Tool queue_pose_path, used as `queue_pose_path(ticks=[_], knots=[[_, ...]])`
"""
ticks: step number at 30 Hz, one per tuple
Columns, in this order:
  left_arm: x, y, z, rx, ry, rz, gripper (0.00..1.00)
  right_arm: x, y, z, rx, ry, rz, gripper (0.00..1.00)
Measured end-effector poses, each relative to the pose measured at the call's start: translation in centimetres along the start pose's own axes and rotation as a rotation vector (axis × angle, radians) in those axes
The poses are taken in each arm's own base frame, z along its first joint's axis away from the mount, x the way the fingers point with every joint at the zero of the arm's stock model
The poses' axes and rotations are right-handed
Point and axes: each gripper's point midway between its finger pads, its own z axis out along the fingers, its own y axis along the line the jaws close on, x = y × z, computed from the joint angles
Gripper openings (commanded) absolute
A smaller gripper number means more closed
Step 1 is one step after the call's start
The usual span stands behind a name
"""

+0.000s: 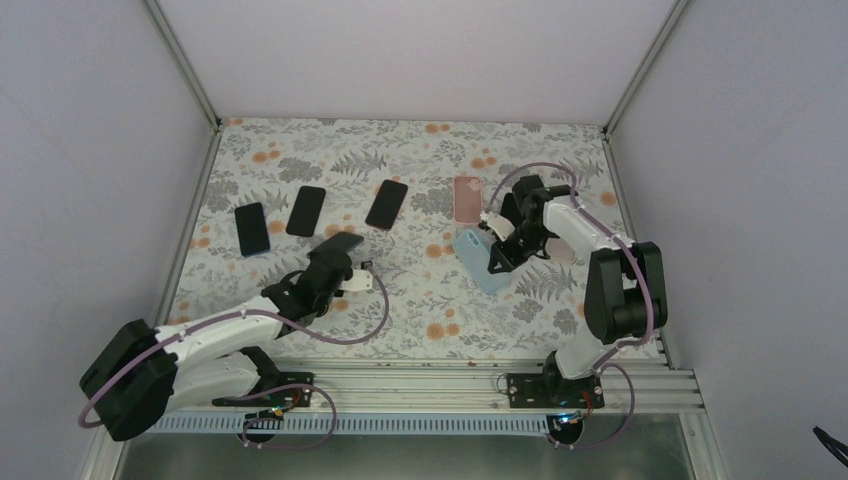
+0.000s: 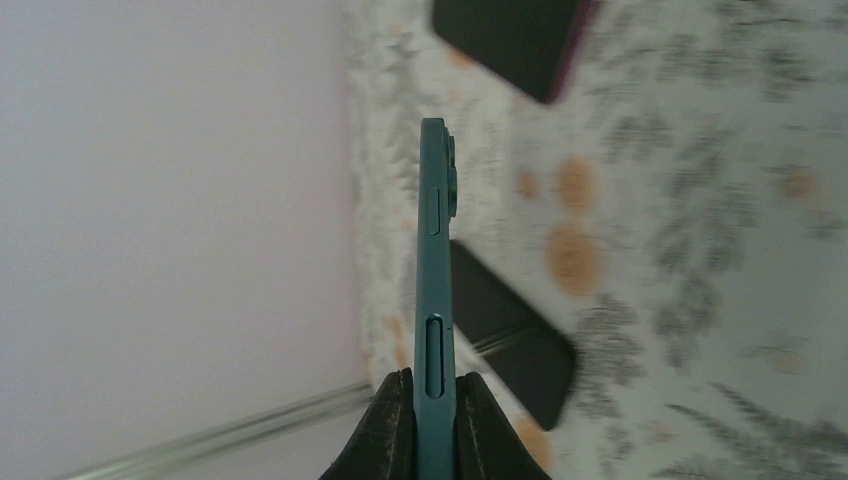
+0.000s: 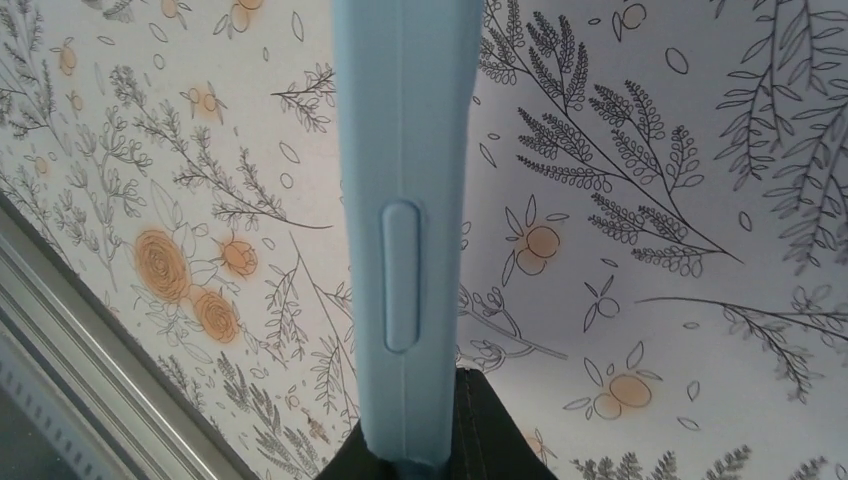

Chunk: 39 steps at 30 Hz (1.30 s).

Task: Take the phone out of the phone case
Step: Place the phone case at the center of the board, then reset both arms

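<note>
My left gripper (image 1: 338, 258) is shut on a teal-edged phone (image 1: 342, 243) and holds it above the table's left middle. In the left wrist view the phone (image 2: 435, 250) stands edge-on between the black fingers (image 2: 395, 430), with its side buttons showing. My right gripper (image 1: 497, 262) is shut on one end of a light blue phone case (image 1: 478, 260) at the right middle. In the right wrist view the case (image 3: 405, 150) is edge-on over the flowered table, clamped at the gripper (image 3: 420, 455). I cannot tell whether the case holds a phone.
Three dark phones (image 1: 252, 228) (image 1: 306, 210) (image 1: 387, 204) lie in a row at the back left. A pink phone (image 1: 467, 198) case lies behind the blue case. White walls enclose the flowered table (image 1: 420, 310) on three sides, with a metal rail along the near edge.
</note>
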Motion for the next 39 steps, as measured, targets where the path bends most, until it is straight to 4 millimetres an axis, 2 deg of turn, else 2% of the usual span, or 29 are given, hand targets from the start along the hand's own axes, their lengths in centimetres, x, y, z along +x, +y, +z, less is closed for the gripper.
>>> queue_pose_path(ticks=[4, 6, 7, 8, 9, 10, 11, 12, 13, 14, 18, 20, 22, 23, 24, 26, 28, 29, 31, 33, 34, 36, 37, 39], knots=[[-0.4, -3.6, 1.1, 0.116, 0.003, 0.044, 0.02, 0.2, -0.7, 1.6, -0.018, 0.036, 0.023, 0.04], [-0.6, -4.0, 1.6, 0.118, 0.016, 0.046, 0.04, 0.4, -1.1, 2.5, -0.029, 0.061, 0.040, 0.04], [-0.8, -4.0, 1.9, 0.115, 0.023, 0.042, 0.12, 0.6, -1.4, 3.0, -0.032, 0.075, 0.050, 0.05], [-0.9, -4.0, 2.2, 0.112, 0.032, 0.038, 0.35, 0.6, -1.5, 3.3, -0.033, 0.082, 0.056, 0.14], [-1.2, -4.1, 2.5, 0.113, 0.039, 0.033, 0.65, 0.6, -1.7, 3.4, -0.033, 0.084, 0.065, 0.32], [-1.4, -4.5, 2.7, 0.129, 0.038, 0.036, 0.89, 0.7, -1.8, 3.5, -0.035, 0.084, 0.076, 0.44], [-1.4, -5.6, 2.7, 0.170, 0.035, 0.046, 0.99, 0.7, -1.9, 3.5, -0.033, 0.088, 0.087, 0.53], [-1.4, -7.0, 2.6, 0.220, 0.033, 0.063, 1.00, 0.8, -2.0, 3.6, -0.030, 0.093, 0.092, 0.66], [-1.1, -8.2, 2.3, 0.261, 0.040, 0.079, 1.00, 0.9, -2.1, 3.7, -0.027, 0.098, 0.095, 0.91], [-1.7, -7.8, 1.9, 0.262, 0.019, 0.064, 1.00, 0.9, -2.2, 3.7, -0.021, 0.102, 0.103, 0.99], [-4.3, -7.6, -0.3, 0.431, -0.088, -0.014, 1.00, 1.4, -3.2, 3.1, 0.061, 0.123, 0.106, 1.00], [-5.8, -7.1, -2.1, 0.547, -0.138, -0.048, 1.00, 1.8, -4.0, 1.6, 0.154, 0.127, 0.110, 1.00], [-7.3, -5.4, -3.9, 0.620, -0.189, -0.096, 1.00, 1.6, -4.9, -1.1, 0.278, 0.104, 0.114, 1.00], [-8.1, -3.6, -4.9, 0.636, -0.223, -0.133, 1.00, 1.4, -5.2, -2.6, 0.338, 0.082, 0.113, 1.00], [-8.6, -1.7, -5.4, 0.623, -0.249, -0.171, 1.00, 0.8, -5.7, -4.9, 0.422, 0.038, 0.112, 1.00], [-8.5, 3.9, -6.1, 0.530, -0.299, -0.293, 1.00, -0.7, -6.1, -9.8, 0.577, -0.091, 0.109, 1.00], [-5.7, 9.9, -6.3, 0.364, -0.301, -0.438, 1.00, -1.8, -5.8, -15.2, 0.719, -0.259, 0.106, 1.00], [-3.2, 12.9, -6.3, 0.262, -0.275, -0.521, 1.00, -2.1, -5.4, -17.7, 0.780, -0.350, 0.109, 1.00], [2.5, 17.4, -6.5, 0.077, -0.192, -0.677, 1.00, -2.0, -4.6, -22.3, 0.895, -0.533, 0.126, 1.00], [8.0, 20.2, -7.0, -0.076, -0.103, -0.811, 1.00, -0.9, -4.1, -26.1, 1.016, -0.710, 0.175, 1.00], [10.4, 21.0, -7.3, -0.142, -0.063, -0.869, 1.00, -0.1, -4.3, -27.4, 1.070, -0.773, 0.208, 1.00], [14.6, 21.3, -7.9, -0.256, 0.010, -0.968, 1.00, 1.7, -5.5, -29.4, 1.191, -0.879, 0.294, 1.00], [16.2, 20.9, -8.2, -0.295, 0.043, -1.007, 1.00, 2.4, -6.2, -29.7, 1.236, -0.911, 0.325, 1.00], [19.1, 19.1, -8.6, -0.368, 0.110, -1.085, 1.00, 3.8, -8.0, -28.5, 1.296, -0.937, 0.371, 1.00]])
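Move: The left hand holds the bare phone. Its resting place is about 4 cm ahead, 5 cm right and 10 cm below; two other phones lie 20 cm ahead and 16 cm right, and 18 cm ahead and 7 cm left. The right hand's blue case goes 7 cm below, about 2 cm ahead and 4 cm left; the pink case lies 22 cm ahead and 8 cm left, the black case 17 cm ahead and 6 cm right. Still gripping the phone in the left and the blue case in the right, the hands lower them some 7 cm and 4 cm, then open wide and let go. The left backs off a little and rises, swinging left; the right climbs about 28 cm and swings right, its fingers tilting from down to forward. ##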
